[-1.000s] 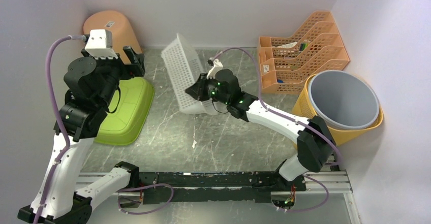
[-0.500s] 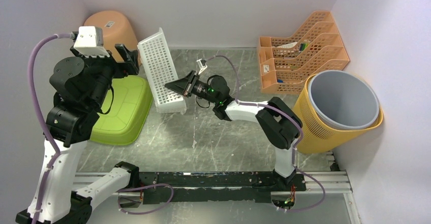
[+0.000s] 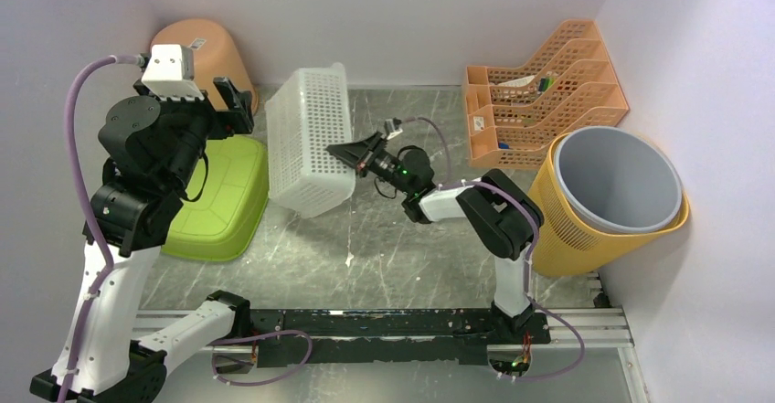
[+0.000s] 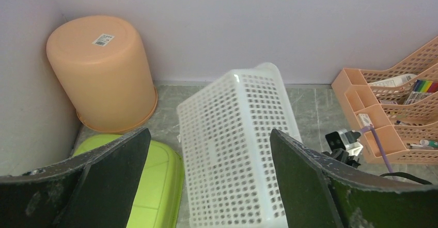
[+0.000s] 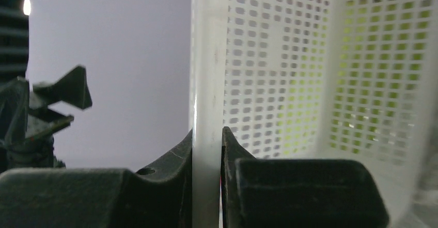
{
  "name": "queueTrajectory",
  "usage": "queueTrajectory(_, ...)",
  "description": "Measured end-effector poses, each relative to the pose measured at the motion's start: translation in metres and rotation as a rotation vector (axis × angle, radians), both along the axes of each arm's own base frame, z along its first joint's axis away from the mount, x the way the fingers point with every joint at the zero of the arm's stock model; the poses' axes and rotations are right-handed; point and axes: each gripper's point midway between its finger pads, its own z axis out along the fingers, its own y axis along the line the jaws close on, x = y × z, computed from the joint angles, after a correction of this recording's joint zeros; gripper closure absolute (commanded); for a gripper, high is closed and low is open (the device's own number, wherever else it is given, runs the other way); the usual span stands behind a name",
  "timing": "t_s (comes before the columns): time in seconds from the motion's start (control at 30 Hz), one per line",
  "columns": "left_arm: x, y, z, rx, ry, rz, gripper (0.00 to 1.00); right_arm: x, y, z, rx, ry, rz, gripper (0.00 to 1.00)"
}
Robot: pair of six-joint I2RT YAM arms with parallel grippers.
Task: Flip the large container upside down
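Note:
The large container is a white perforated basket (image 3: 313, 138), held off the table and tipped so its bottom faces mostly left. My right gripper (image 3: 347, 153) is shut on the basket's right rim; in the right wrist view the rim (image 5: 206, 83) is pinched between the two fingers (image 5: 206, 135), with the mesh interior (image 5: 310, 57) to the right. My left gripper (image 3: 233, 101) hovers open at the back left, above and apart from the basket. In the left wrist view the basket (image 4: 243, 150) lies between and well beyond that gripper's wide-spread fingers (image 4: 209, 135).
A green tub (image 3: 224, 202) lies left of the basket. An upturned orange bucket (image 3: 196, 47) stands in the back left corner. At the back right is an orange file organizer (image 3: 539, 88). A grey bin inside a yellow basket (image 3: 617, 179) stands at the right wall.
The right wrist has rolled and turned the basket partway toward bottom-up, keeping its grip on the rim. The left arm shifted slightly and stayed open.

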Motion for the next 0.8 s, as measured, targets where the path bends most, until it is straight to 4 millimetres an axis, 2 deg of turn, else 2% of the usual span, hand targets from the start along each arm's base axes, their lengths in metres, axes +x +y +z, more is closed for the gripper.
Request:
queueTrajectory(0.17, 0.000, 0.000, 0.000, 0.002, 0.000, 0.000, 0.02, 0.027, -0.041, -0.036, -0.016, 0.100, -0.109, 0.85)
queueTrajectory(0.43, 0.000, 0.000, 0.000, 0.002, 0.000, 0.000, 0.02, 0.053, -0.070, -0.075, -0.073, 0.129, -0.162, 0.67)
queueTrajectory(0.6, 0.000, 0.000, -0.001, 0.003, 0.001, 0.000, 0.02, 0.059, -0.085, -0.106, -0.176, 0.157, -0.185, 0.66)
queueTrajectory(0.8, 0.004, -0.001, -0.010, 0.009, 0.020, 0.000, 0.02, 0.068, -0.099, -0.124, -0.277, 0.173, -0.200, 0.63)
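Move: The right hand already pinches the upper rim of the white basket, which is tipped on its side; its middle lies about 6 cm left of this hand, 6 cm ahead and 8 cm below. The upturned green tub is some 29 cm to the hand's left and about 2 cm back, 17 cm lower; the peach bucket is roughly 33 cm left and 22 cm ahead, 10 cm lower. From the left hand, the basket sits about 16 cm right, 10 cm ahead and 30 cm below. Lay the basket over: carry its pinched rim down about 12 cm and to the right about 10 cm, with some 7 cm forward, towards the bare tabletop. After the first few centimetres, start easing the right fingers partly open and let them tip downward some 20 degrees, while they still straddle the rim as the hand goes on sinking. ##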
